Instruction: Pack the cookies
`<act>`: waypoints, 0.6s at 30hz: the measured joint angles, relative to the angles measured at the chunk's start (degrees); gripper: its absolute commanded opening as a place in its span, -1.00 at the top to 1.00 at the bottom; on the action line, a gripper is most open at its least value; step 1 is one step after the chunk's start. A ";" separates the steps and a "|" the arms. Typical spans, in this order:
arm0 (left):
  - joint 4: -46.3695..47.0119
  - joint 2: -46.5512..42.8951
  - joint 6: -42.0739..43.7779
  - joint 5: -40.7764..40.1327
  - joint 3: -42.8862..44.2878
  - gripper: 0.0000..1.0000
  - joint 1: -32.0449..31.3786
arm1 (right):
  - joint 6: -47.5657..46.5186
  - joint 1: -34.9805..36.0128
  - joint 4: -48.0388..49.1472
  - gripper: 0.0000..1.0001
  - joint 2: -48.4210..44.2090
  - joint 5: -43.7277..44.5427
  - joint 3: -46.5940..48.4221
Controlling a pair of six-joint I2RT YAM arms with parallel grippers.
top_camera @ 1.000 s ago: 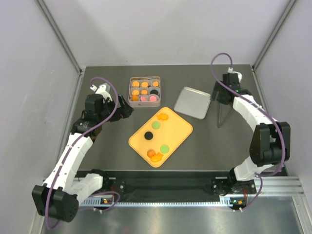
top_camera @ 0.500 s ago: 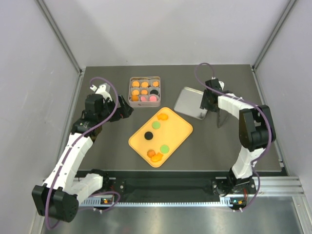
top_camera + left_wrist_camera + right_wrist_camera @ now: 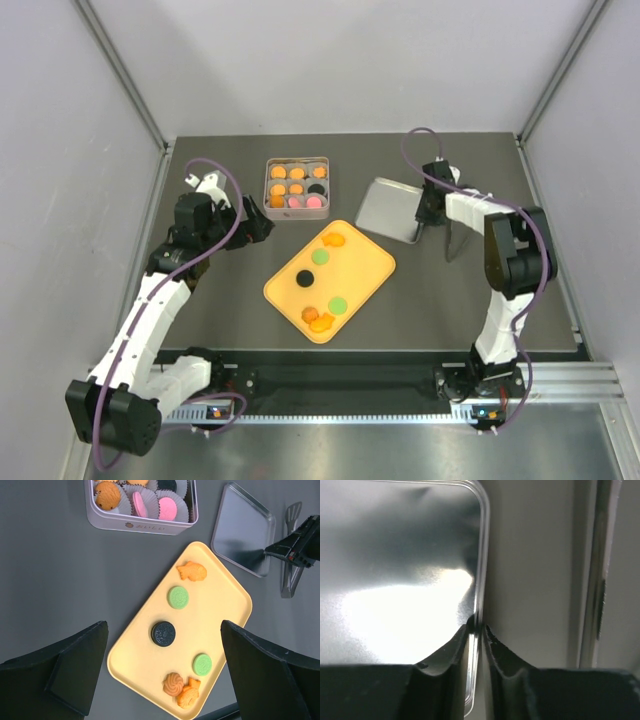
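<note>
The cookies lie on a yellow tray (image 3: pixel 365 262): a black one (image 3: pixel 305 278), two green ones (image 3: pixel 321 256), a fish-shaped orange one (image 3: pixel 333 239) and an orange pair (image 3: pixel 318 320). More cookies sit in paper cups in the silver tin (image 3: pixel 297 186). My left gripper (image 3: pixel 258 226) hangs open, left of the tray and below the tin; in its wrist view the black cookie (image 3: pixel 164 633) shows far beneath the spread fingers. My right gripper (image 3: pixel 479 626) is shut on the right rim of the tin lid (image 3: pixel 400 580), one finger on each side of the rim.
The tin lid (image 3: pixel 393 209) lies flat on the dark table to the right of the tin. Metal tongs (image 3: pixel 455 240) lie just right of the lid, close beside the right wrist. Grey walls enclose the table on three sides.
The right arm came down and a little left to the lid's right edge. Its jaws have narrowed onto the rim. The left arm has stayed still.
</note>
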 measured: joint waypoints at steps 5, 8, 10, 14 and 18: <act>1.53 0.26 -0.09 1.57 -0.57 -0.98 0.00 | -0.07 -0.42 0.22 1.00 1.07 -1.46 1.51; 2.51 1.46 -0.72 3.39 -0.63 -0.98 0.00 | -0.11 -0.81 -0.31 1.00 1.05 -2.27 2.21; 3.13 2.58 -1.62 5.14 -0.66 -0.98 0.00 | -0.22 -1.40 -0.74 1.00 0.42 -2.73 2.25; 5.03 4.57 -3.76 8.13 -0.63 -0.97 0.00 | -0.74 -2.64 -3.06 1.00 -2.91 -3.67 2.64; 7.39 7.06 -6.36 9.40 -0.04 -0.96 -1.14 | -1.68 -3.30 -4.39 1.00 -7.28 -4.94 4.24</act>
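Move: The silver lid lies flat with its right rim already between the right fingertips; its middle is about 4 cm ahead and 6 cm left. The metal tongs lie some 10 cm right, level with the hand, the yellow tray about 24 cm left and 14 cm back, and the cookie box roughly 33 cm left and 11 cm ahead. From the left hand the lid is about 19 cm ahead, 32 cm right and 20 cm down. Shut the right fingers fully on the lid's right rim while easing forward about 1 cm, then lift the pinched rim quickly, some 7 cm up, tipping the fingers slightly forward of straight down. Meanwhile start the wide-open, empty left gripper rightward over the table towards the lid, about 4 cm, rolling it some 10 degrees with its left side dipping. ##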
